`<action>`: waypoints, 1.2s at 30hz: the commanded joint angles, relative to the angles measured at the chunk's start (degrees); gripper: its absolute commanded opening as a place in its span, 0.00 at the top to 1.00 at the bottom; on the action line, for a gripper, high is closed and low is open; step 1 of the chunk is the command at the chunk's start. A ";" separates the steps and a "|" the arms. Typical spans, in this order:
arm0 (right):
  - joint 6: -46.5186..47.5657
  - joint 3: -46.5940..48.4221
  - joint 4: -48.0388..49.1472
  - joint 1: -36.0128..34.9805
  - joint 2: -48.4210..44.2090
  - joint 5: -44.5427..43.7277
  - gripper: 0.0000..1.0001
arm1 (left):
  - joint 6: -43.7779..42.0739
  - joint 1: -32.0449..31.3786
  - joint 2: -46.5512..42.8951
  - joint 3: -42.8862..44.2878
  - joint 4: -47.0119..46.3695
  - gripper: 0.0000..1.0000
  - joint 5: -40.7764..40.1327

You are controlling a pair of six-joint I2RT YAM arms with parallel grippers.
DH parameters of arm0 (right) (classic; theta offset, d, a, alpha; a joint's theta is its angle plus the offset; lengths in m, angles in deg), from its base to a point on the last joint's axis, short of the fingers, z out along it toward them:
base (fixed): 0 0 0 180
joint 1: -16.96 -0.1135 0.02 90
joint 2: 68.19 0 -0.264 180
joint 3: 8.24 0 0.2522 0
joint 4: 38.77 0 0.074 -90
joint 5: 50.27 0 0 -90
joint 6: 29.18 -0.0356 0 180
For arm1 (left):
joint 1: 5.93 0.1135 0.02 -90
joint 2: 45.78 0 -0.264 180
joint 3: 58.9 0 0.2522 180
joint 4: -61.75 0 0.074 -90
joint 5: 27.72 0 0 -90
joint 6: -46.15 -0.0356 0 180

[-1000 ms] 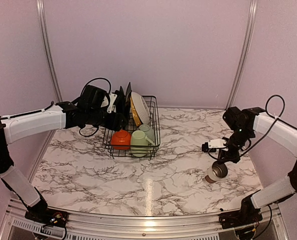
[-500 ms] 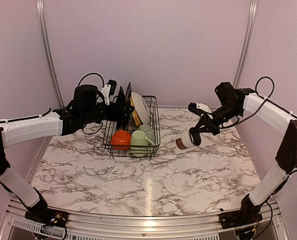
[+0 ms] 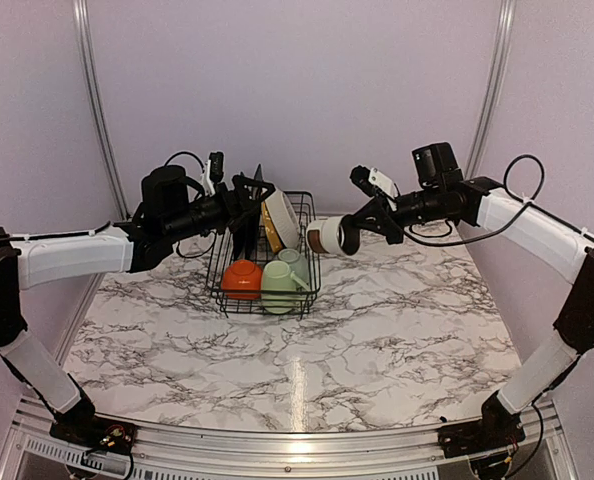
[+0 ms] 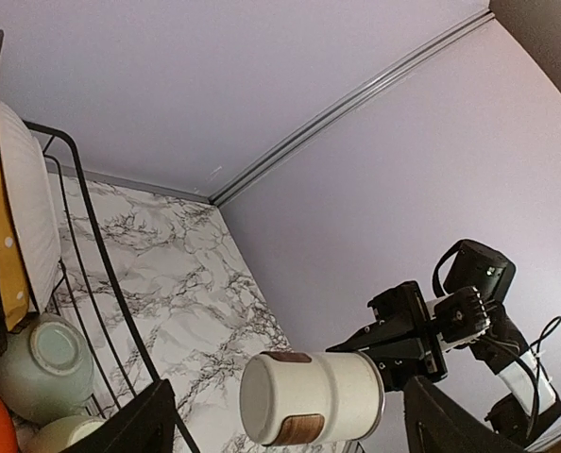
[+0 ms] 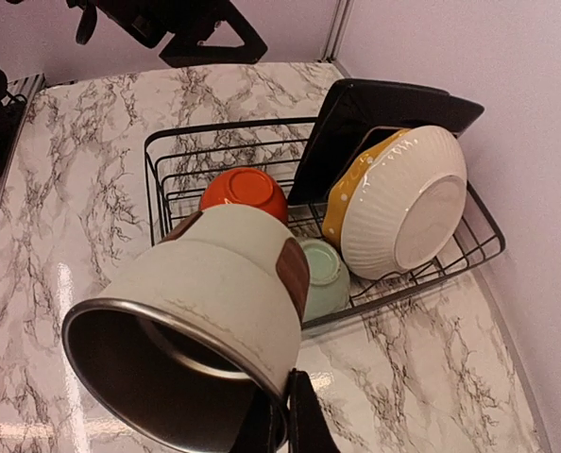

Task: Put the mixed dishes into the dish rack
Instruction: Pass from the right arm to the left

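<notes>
My right gripper is shut on the metal rim of a small cream cup with brown patches. It holds the cup sideways in the air beside the right end of the black wire dish rack. The rack holds a black square plate, a yellow dotted plate, a white bowl, a pale green mug and an orange bowl. My left gripper hovers open and empty over the rack's back left, facing the cup.
The rack stands at the back left of the marbled table, close to the lilac back wall. A lilac side wall with a metal corner post runs behind my right arm.
My right arm has lifted the cup off the table at the right and carried it left to the rack. My left gripper has risen, opened wider and turned toward the cup.
</notes>
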 commanded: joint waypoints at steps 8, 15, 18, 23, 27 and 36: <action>-4.13 7.19 6.84 -8.52 3.51 -7.86 1.00 | 20.99 0.24 -1.59 -6.42 -7.90 0.16 -2.71; -5.09 9.63 9.21 -9.79 4.94 -8.10 1.00 | 29.21 0.24 -0.60 -10.16 -15.61 0.14 -1.66; -6.15 11.27 9.76 -10.07 5.90 -7.73 1.00 | 32.46 0.24 0.59 -11.09 -20.08 0.14 -1.22; -6.13 12.87 10.33 -12.06 7.52 -9.69 1.00 | 35.07 0.15 1.73 -10.87 -22.77 0.14 -0.92; -6.51 13.64 11.10 -13.42 8.51 -11.62 1.00 | 36.15 0.06 1.94 -10.91 -23.28 0.14 -1.53; -8.51 15.65 12.31 -13.52 9.73 -12.79 1.00 | 39.97 -0.11 3.43 -12.07 -25.86 0.15 -2.04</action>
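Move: The cup, held by its rim in the right hand, lies about 15 cm to the left hand's right, some 6 cm below it and roughly 2 cm nearer the base. In the rack, some 20 cm below that hand, the white bowl is 10 cm ahead and 5 cm right, and the green mug 4 cm back and 5 cm right. From the right hand, the open left gripper is about 20 cm left, 2 cm ahead and 4 cm up. The cup, still pinched at its rim, goes base first towards the open left gripper as the right arm carries it about 10 cm left and some 4 cm up, easing off at the end. The left hand dips about 3.5 cm and comes most of the way back, rolling some 35 degrees about its fingers, counter-clockwise seen from behind; its fingers stay wide open. ##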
